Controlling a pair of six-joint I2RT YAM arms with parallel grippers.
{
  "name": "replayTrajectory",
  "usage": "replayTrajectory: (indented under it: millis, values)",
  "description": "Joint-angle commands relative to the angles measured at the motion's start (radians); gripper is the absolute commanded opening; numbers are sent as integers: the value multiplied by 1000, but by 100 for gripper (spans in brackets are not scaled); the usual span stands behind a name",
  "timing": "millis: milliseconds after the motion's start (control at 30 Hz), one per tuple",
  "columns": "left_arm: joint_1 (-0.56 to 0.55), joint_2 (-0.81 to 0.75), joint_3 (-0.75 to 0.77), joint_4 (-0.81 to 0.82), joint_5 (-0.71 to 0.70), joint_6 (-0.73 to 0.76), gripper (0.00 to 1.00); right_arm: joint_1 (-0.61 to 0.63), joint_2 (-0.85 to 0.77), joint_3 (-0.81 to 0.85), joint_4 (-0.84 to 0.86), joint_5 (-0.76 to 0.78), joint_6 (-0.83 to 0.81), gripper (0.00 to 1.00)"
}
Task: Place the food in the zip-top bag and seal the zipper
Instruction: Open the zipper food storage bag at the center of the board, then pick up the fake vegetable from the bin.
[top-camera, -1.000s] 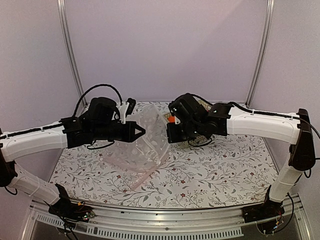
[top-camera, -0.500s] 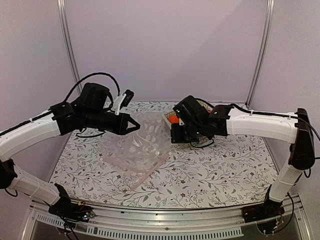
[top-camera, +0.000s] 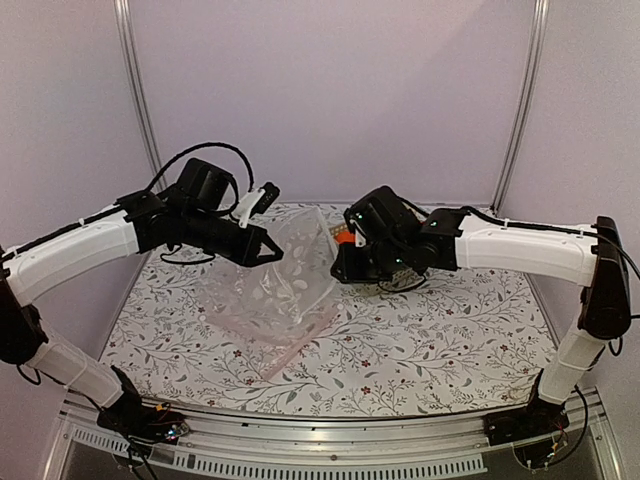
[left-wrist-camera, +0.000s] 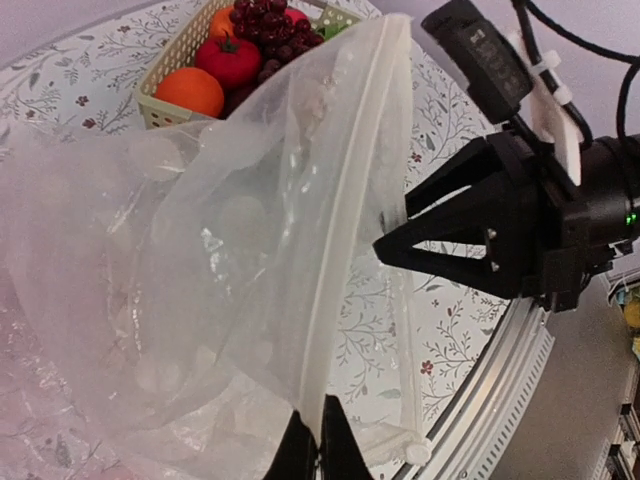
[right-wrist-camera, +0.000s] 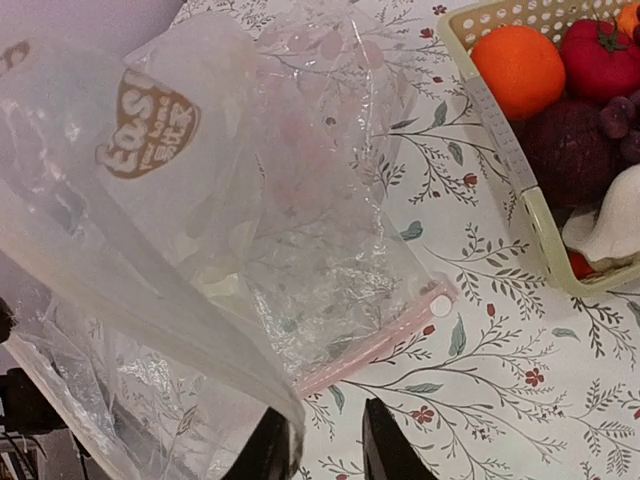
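Note:
The zip-top bag (top-camera: 285, 290) hangs between the two arms, clear with pale dots. My left gripper (left-wrist-camera: 318, 445) (top-camera: 274, 252) is shut on one side of its whitish zipper (left-wrist-camera: 345, 230). The zipper's other side droops toward my right gripper (left-wrist-camera: 393, 228) (top-camera: 340, 270). In the right wrist view my right gripper (right-wrist-camera: 325, 445) stands open, with the bag's rim (right-wrist-camera: 150, 300) draped against its left finger. The food sits in the basket (left-wrist-camera: 150, 108): dark grapes (left-wrist-camera: 275, 30) (right-wrist-camera: 625, 125) and a red fruit (left-wrist-camera: 228, 60) (right-wrist-camera: 600, 55). Neither gripper touches it.
The cream basket (right-wrist-camera: 500, 110) at the back of the table also holds an orange (right-wrist-camera: 518, 70) and a white item (right-wrist-camera: 610, 225). A pink-edged strip of clear plastic (right-wrist-camera: 370, 345) lies flat on the floral tablecloth (top-camera: 430, 330) under the hanging bag. Purple walls enclose the table.
My right gripper's jaws have parted and no longer pinch the bag's rim. The left arm has lifted and swung slightly left, still gripping the zipper strip.

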Motion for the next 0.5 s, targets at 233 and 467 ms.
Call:
replayTrajectory:
  millis: [233, 467]
  values:
    - [83, 70, 6, 46, 50, 88, 0, -7, -240, -56, -40, 58, -132, 63]
    - [143, 73, -74, 152, 173, 61, 0, -114, -256, -49, -164, 127, -172, 71]
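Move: The free rim of the bag mouth touches the inside of the right gripper's left finger, some 2 cm to the left of its hand point and level with it. From this hand the orange lies about 14 cm ahead and 6 cm to the right, the food basket's middle roughly 15 cm ahead and 15 cm to the right, both some 14 cm lower. From the left gripper, which pinches the opposite rim, that free rim is about 10 cm right, 1 cm ahead and 5 cm lower. Open the right gripper, already parted, much wider so the bag's free rim comes off its left finger, and lift it about 9 cm, swinging rightward some 6 cm away from the bag on the way up while the fingers tip up slightly. Keep the left gripper shut on the opposite rim and ease it about 3 cm forward and slightly down, levelling off there. ##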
